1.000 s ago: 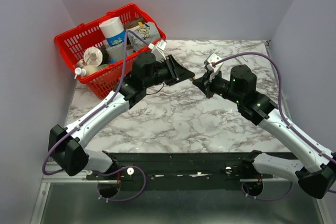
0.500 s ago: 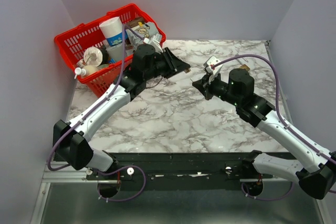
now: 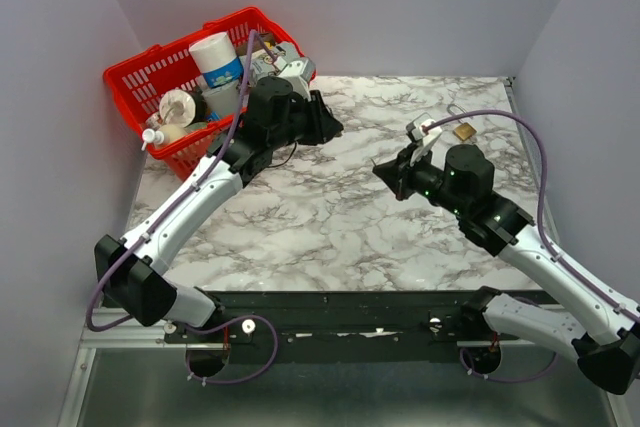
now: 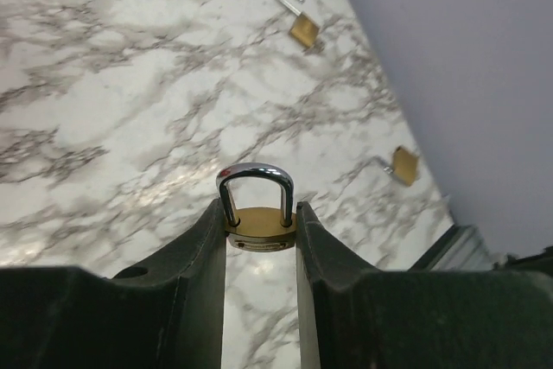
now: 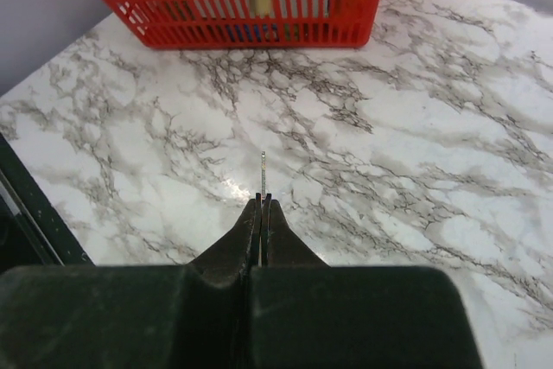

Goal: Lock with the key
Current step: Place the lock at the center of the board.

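A brass padlock (image 4: pixel 257 221) with a silver shackle standing up is clamped between the fingers of my left gripper (image 4: pixel 259 215), held above the marble table. In the top view the left gripper (image 3: pixel 326 128) hovers beside the red basket. My right gripper (image 5: pixel 263 202) is shut on the key (image 5: pixel 263 172), whose thin blade pokes out edge-on past the fingertips. From above, the right gripper (image 3: pixel 386 173) is over the table's middle, pointing left, a clear gap away from the left gripper. The held padlock is hidden in the top view.
A red basket (image 3: pixel 150 69) full of bottles and packets stands at the back left. Two more brass padlocks lie on the marble, one padlock (image 4: pixel 299 25) with its shackle open, another padlock (image 4: pixel 403 164) near the wall. One padlock (image 3: pixel 463 131) shows back right from above.
The two grippers were nearly touching over the table's middle. The left one has pulled back toward the basket with the padlock; the right one has stayed nearly in place with the key.
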Available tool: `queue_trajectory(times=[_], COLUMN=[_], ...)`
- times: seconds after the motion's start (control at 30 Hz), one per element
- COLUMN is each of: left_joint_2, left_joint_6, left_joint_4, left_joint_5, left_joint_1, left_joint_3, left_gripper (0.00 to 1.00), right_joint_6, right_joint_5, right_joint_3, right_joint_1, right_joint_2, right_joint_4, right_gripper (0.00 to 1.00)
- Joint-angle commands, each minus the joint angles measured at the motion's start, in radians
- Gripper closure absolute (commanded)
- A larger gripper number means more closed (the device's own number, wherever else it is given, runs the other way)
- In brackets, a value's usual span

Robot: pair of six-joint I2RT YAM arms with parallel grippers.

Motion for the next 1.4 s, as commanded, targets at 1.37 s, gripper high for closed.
queue_trajectory(times=[1.37], left_joint_2=[0.418], left_joint_6=[-0.036], left_joint_4=[-0.062], left_joint_5=[-0.379], left_joint_1=[0.014], left_joint_3=[-0.215], left_gripper=[0.80], right_joint_6=[0.308], right_joint_5=[0.035], right_joint_3=[-0.001], right_joint_1=[-0.122], right_joint_2=[0.380], right_joint_4=[0.078], right_gripper=[0.99])
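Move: The left hand holds the lock; the marble spot it is bound for lies about 31 cm below, 7 cm to its left and 2 cm ahead. The red basket sits roughly 21 cm ahead and 29 cm left, and the key in the right hand some 7 cm back and 8 cm right, nearly level. From the right hand, the spot is about 10 cm ahead, 17 cm left and 27 cm down. The left hand lowers its lock some 28 cm, swinging 7 left, towards the board; right sinks forward, keeping its key. ##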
